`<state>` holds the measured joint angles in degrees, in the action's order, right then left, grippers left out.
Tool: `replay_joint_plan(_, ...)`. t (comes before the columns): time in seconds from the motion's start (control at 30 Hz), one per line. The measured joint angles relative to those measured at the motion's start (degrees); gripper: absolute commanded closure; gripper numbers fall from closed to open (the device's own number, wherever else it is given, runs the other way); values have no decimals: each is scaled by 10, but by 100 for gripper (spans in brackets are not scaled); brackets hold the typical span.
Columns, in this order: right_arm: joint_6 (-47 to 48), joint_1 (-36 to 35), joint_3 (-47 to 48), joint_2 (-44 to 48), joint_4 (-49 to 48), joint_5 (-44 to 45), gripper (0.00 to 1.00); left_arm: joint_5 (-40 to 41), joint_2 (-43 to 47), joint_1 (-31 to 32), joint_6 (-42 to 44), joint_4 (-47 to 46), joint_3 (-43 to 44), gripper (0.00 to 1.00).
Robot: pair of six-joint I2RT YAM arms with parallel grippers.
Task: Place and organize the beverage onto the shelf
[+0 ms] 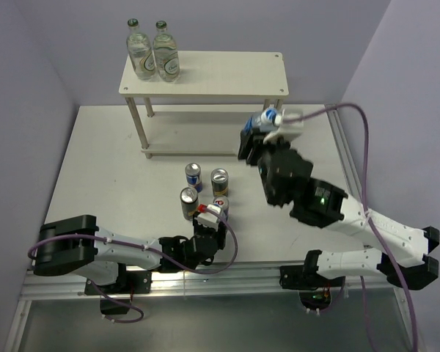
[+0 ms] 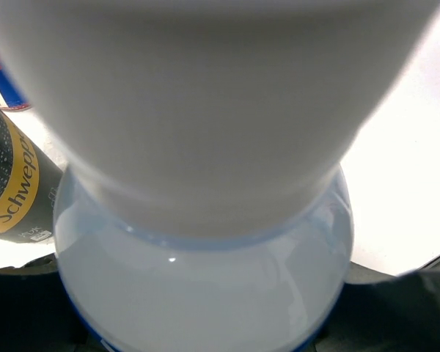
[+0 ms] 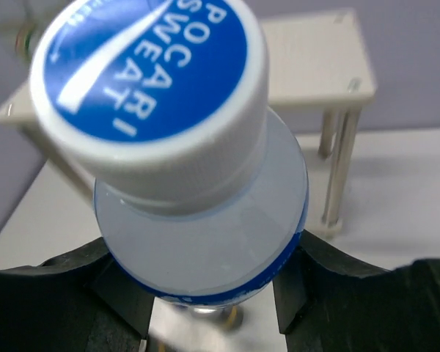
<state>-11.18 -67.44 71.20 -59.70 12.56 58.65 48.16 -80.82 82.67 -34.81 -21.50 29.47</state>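
My right gripper (image 1: 258, 141) is shut on a clear water bottle (image 1: 264, 121) and holds it high in the air in front of the shelf's (image 1: 205, 73) right end. In the right wrist view the bottle (image 3: 205, 220) sits between the black fingers (image 3: 51, 293), its blue-printed white cap towards the camera. My left gripper (image 1: 207, 233) is low at the front; the left wrist view is filled by a second water bottle (image 2: 205, 279) between its jaws. Near it stand two dark cans (image 1: 219, 180) (image 1: 188, 202) and two blue-silver cans (image 1: 193, 176) (image 1: 222, 203).
Two glass bottles with green caps (image 1: 152, 51) stand at the left end of the shelf's top board. A dark Schweppes can (image 2: 11, 191) and a blue-red can (image 2: 0, 81) are just left of the left gripper. Walls close in the table at the back and both sides.
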Motion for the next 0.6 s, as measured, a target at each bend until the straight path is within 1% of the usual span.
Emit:
replay_joint_plan(0.13, 68, 106, 171, -95, 8, -59, 100, 0, 3, 1, -9, 12, 3, 100)
replay_joint_plan(0.27, 111, 180, 356, -210, 39, -109, 100, 2, 3, 8, -16, 31, 11, 100)
replay_joint_plan(0.4, 125, 247, 604, -365, 105, -175, 100, 5, 3, 20, -26, 43, 15, 100)
replay_joint_plan(0.47, 124, 274, 682, -421, 125, -197, 100, 7, 3, 24, -31, 45, 15, 100)
replay_joint_plan(0.5, 123, 290, 707, -444, 133, -209, 100, 7, 3, 25, -35, 47, 15, 100)
replay_joint_plan(0.6, 117, 329, 715, -475, 165, -240, 100, 8, 5, 26, -42, 50, 15, 100)
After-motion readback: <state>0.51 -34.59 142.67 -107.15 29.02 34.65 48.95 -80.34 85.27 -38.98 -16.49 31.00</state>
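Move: The right hand holds a Pocari bottle, bound for the free right part of the shelf's top board, some 21 cm ahead, about 2 cm to the right and roughly 3 cm below the hand. On that board, level with that spot from front to back, the nearer glass bottle stands about 18 cm left of the hand and the farther glass bottle about 25 cm left. From the left hand the spot lies about 30 cm ahead, 7 cm right and 29 cm up. Forward and up goes the right hand in one quick sweep, about 21 cm out and 16 cm up, carrying its gripped bottle in over the shelf's front edge, then sinking some 3 cm towards the top board while still moving forward. The wrist turns about 10 degrees clockwise. The left hand keeps its own bottle pinched and eases about 1.5 cm back. ##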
